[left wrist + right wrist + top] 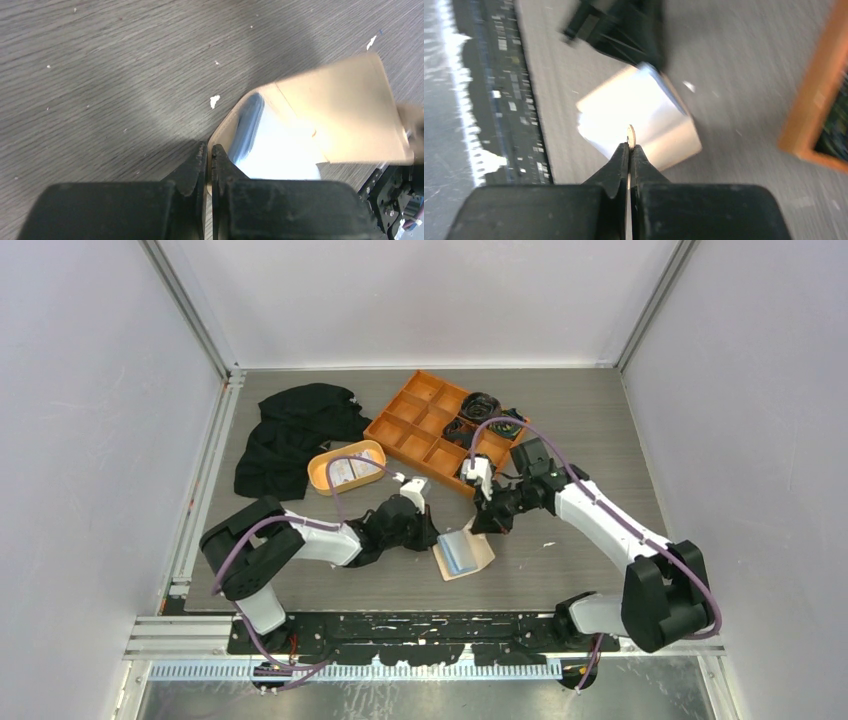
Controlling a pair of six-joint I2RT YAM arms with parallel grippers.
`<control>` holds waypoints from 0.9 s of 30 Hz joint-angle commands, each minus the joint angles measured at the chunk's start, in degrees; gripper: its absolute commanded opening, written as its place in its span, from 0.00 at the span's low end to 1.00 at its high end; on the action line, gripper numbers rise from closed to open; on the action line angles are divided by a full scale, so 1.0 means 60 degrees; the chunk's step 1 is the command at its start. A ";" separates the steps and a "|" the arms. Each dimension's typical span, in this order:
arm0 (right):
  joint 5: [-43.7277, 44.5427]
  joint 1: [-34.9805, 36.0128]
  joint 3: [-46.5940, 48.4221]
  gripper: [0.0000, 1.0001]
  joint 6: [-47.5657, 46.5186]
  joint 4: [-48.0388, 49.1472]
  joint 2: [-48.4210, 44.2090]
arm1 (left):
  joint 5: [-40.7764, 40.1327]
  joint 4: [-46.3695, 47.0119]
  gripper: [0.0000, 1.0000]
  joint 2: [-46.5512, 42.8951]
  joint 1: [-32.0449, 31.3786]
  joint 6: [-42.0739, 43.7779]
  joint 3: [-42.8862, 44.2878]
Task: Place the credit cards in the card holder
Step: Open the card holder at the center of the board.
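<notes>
The beige card holder point(478, 558) lies open on the table between the two arms. Light blue plastic card point(461, 553) sleeves sit inside it; in the left wrist view the sleeves are glary. My left gripper point(434, 539) is shut on the holder's left edge point(220, 131). My right gripper point(486, 524) is shut on the thin round snap tab point(631, 133) at the holder's far side, above the pale holder point(674, 135). Credit cards point(348, 472), white with dark print, rest in the oval orange dish point(322, 473).
A large orange divided tray point(412, 428) stands at the back, with dark coiled cables point(482, 405) in its right compartments. A black cloth point(292, 430) is heaped at the back left. The tray's edge point(819, 100) lies close to my right gripper.
</notes>
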 commanded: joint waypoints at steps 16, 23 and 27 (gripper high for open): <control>0.2203 -0.1558 0.0355 0.77 -0.0464 -0.0331 -0.2335 | 0.1215 -0.0176 0.00 -0.0543 0.0071 0.0346 0.0006; -0.1552 0.0152 0.0090 1.00 -0.4069 -0.2918 -0.1954 | 0.1642 0.0441 0.00 -0.0876 0.0054 -0.0157 -0.0284; 0.1505 0.2229 -0.1167 0.99 -0.1454 0.0476 -0.2043 | 0.1620 0.0854 0.00 -0.1017 -0.0054 -0.0486 -0.0514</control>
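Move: Pinching the left edge of the card holder, the left hand has the holder's middle about 5 cm to its right and 2 cm back, 1 cm below. The right hand holds the cover's strap, with the holder's middle some 3 cm back, 3 cm left and 8 cm below. From the right hand, the orange tray is roughly 25 cm ahead and 5 cm left, and the yellow box 17 cm ahead and 27 cm left, both about 8 cm lower. Swinging the cover open, the right hand goes about 10 cm right, some 5 cm forward and 4 cm down, turning clockwise, and opens wide to let the strap go. It then rises, sweeps back and left, turning counter-clockwise, and sinks a little above the holder. The left fingers keep their pinch on the edge while easing 2–3 cm back, rising slightly at the end. ##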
